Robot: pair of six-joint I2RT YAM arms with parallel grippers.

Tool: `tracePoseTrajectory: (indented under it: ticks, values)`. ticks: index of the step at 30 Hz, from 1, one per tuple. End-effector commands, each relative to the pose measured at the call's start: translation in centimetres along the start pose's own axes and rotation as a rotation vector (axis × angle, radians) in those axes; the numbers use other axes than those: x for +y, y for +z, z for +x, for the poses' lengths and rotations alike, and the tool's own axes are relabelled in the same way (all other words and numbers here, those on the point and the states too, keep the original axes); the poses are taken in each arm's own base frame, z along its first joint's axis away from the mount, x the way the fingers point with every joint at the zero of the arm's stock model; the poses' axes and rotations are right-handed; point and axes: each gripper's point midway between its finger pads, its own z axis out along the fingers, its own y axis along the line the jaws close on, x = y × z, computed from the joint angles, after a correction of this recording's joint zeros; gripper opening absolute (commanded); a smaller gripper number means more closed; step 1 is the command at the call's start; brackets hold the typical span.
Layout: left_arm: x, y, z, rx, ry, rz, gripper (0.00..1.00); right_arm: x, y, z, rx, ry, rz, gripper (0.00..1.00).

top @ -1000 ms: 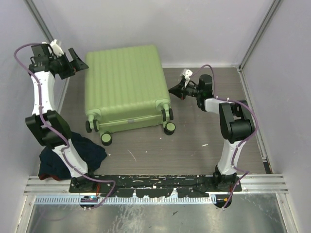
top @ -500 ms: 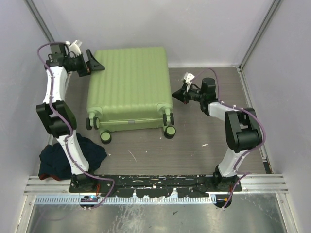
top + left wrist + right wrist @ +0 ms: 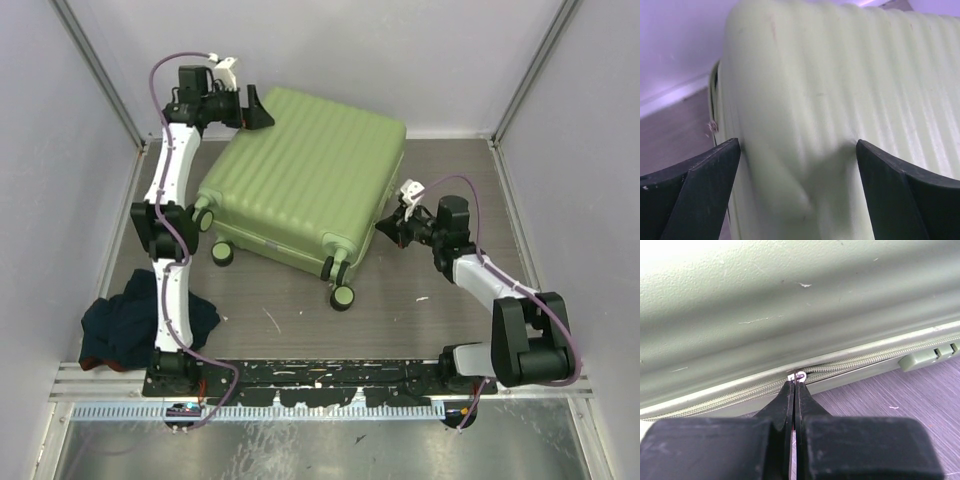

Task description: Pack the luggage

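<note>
The luggage point(image 3: 310, 180) is a light-green ribbed suitcase lying closed and skewed on the table, wheels toward me. My left gripper point(image 3: 258, 108) is open at its far left corner, and the wrist view shows its black fingers point(image 3: 700, 185) straddling the ribbed shell point(image 3: 840, 100). My right gripper point(image 3: 385, 228) is at the suitcase's right side. Its wrist view shows it point(image 3: 795, 382) shut on the small silver zipper pull point(image 3: 799, 375) on the green zipper point(image 3: 865, 360) under the shell point(image 3: 790, 300).
A pile of dark blue clothing point(image 3: 140, 325) lies at the near left beside the left arm's base. Black wheels point(image 3: 342, 297) stick out at the suitcase's near edge. A green lock block point(image 3: 920, 359) sits on the zipper line. Walls close in left, back and right.
The suitcase has swung clockwise and shifted right. My left gripper moved right along the back to its far corner. My right gripper moved nearer along the right side, still at the zipper.
</note>
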Motion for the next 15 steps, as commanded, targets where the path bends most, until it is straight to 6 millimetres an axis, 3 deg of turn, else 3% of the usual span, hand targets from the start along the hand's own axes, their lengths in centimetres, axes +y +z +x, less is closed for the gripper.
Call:
tracePoseTrajectory:
  ticks: [1, 5, 8, 12, 15]
  values:
    - [2.2, 2.4, 2.3, 0.080, 0.207, -0.164, 0.98, 3.2, 0.4, -3.6, -0.115, -0.033, -0.084, 0.01]
    - [2.3, -2.9, -2.5, -0.017, 0.269, -0.293, 0.98, 4.3, 1.1, -3.7, -0.121, -0.014, -0.097, 0.01]
    - [1.5, -7.7, -3.9, -0.033, 0.269, -0.374, 0.98, 5.2, 1.7, -3.8, -0.123, -0.003, -0.116, 0.01]
    - [-0.3, -14.1, -2.0, 0.034, 0.201, -0.414, 0.98, 6.2, 2.3, -4.1, -0.129, -0.007, -0.135, 0.00]
    - [-1.8, -17.2, 1.2, 0.088, 0.002, -0.313, 0.98, 6.4, 2.7, -4.2, -0.129, 0.001, -0.137, 0.01]
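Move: Pinched in the right fingers, at the hand point itself, is the zipper pull on the suitcase's right side. The near-right lower wheel stands about 15 cm back, 9 cm left and 9 cm lower. The suitcase's far-left corner is only about 3 cm right, 2 cm ahead and 3 cm below the open left hand; from that hand the suitcase middle is some 18 cm back, 9 cm right and 10 cm down. Keeping its pinch on the zipper pull, the right hand first hangs nearly still, then eases left and a little back, about 3 cm, in against the suitcase's side. The wide-open left hand nudges forward, then swings off left, back and up from the far-left corner, some 10 cm in all, its left side rolling up about 20 degrees. ##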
